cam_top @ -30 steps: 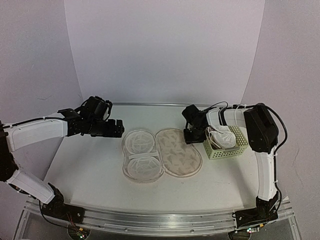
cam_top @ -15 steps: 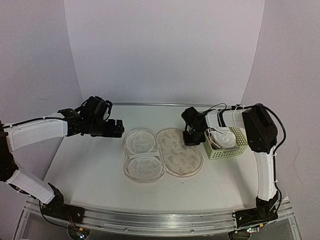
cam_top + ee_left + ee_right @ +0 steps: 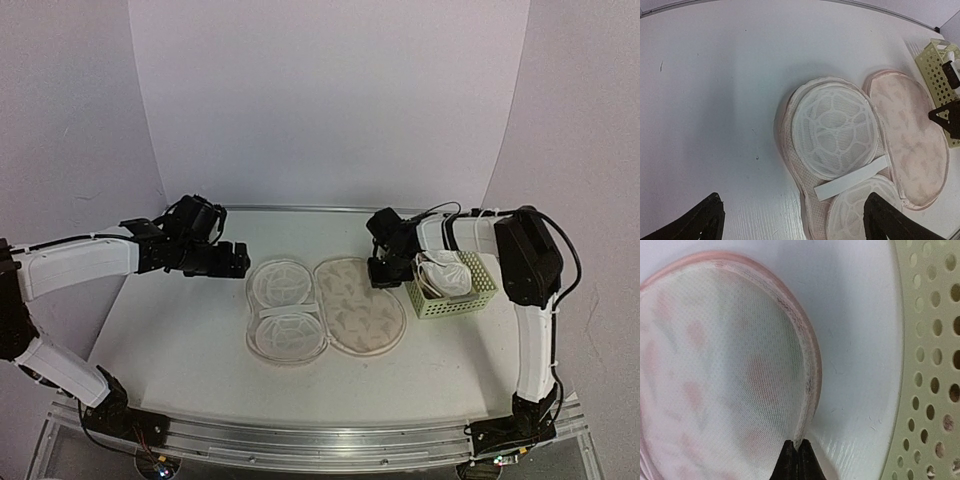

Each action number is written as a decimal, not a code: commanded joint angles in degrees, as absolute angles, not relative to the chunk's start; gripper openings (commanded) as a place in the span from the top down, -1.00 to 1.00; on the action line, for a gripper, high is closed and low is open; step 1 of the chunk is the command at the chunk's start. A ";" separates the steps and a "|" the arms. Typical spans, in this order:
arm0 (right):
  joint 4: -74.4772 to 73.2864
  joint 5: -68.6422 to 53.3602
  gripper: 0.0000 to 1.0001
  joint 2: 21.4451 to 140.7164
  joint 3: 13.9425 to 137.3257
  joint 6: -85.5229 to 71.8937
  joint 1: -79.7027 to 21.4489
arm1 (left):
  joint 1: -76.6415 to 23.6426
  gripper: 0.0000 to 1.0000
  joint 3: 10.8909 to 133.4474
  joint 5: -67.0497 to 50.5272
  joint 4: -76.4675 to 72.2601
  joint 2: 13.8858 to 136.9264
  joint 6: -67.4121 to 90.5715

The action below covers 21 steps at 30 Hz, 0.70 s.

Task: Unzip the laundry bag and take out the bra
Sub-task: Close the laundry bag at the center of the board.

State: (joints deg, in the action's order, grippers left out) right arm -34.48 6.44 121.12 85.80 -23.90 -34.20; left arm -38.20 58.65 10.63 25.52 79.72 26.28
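Note:
The laundry bag (image 3: 360, 312) lies unzipped and spread flat mid-table, its printed beige half on the right. Its left half (image 3: 285, 310) shows two white mesh domes under a white strap (image 3: 852, 181). My right gripper (image 3: 383, 276) is shut on the far right rim (image 3: 808, 365) of the printed half, and the pink edge runs straight into its gripper tips (image 3: 796, 445). The bra (image 3: 445, 276), white and padded, lies in the pale-green basket (image 3: 478, 296). My left gripper (image 3: 233, 260) hovers open just left of the bag, with its black fingers (image 3: 705, 223) wide apart and holding nothing.
The perforated basket wall (image 3: 932, 370) stands close to the right of my right gripper. In the left wrist view the bag (image 3: 835, 130) fills the centre, with the basket (image 3: 935, 75) at the far right. White backdrop walls close off the back and sides.
My right gripper has shut on the bag's rim beside the basket. The left arm has barely shifted.

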 commanded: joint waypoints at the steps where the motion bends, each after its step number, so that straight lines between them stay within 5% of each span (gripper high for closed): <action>1: -35.49 4.61 1.00 113.39 88.55 -23.99 -35.32 | -37.87 -0.93 57.42 9.80 24.36 80.77 27.55; 21: -38.41 -5.74 1.00 110.52 103.97 -26.84 -43.54 | -37.96 -0.90 55.22 5.65 22.21 87.06 27.94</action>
State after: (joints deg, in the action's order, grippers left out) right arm -39.03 -2.00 110.56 98.78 -25.26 -41.47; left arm -38.20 55.35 5.69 23.97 87.48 27.33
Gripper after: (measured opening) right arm 0.024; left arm 0.953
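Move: Pinched in the right fingers just above the table is the laundry bag flap's outer rim; the flap's middle lies about 6 cm left and 5 cm back. The cup half it must cover is centred about 20 cm left and 7 cm back. The basket's middle stands some 12 cm right, roughly level with the hand. From the open left hand, the cup half is about level, 8 cm right and 16 cm below. Lifting the pinched rim, the right hand first rises almost straight, then swings left over the bag towards the cup half, some 16 cm up and 10 cm left in all, rolling about 20 degrees with its left side rising and keeping its grip. Meanwhile the left hand sinks about 7 cm towards the bag's near side, fingers wide open and tipping down about 10 degrees, touching nothing. ##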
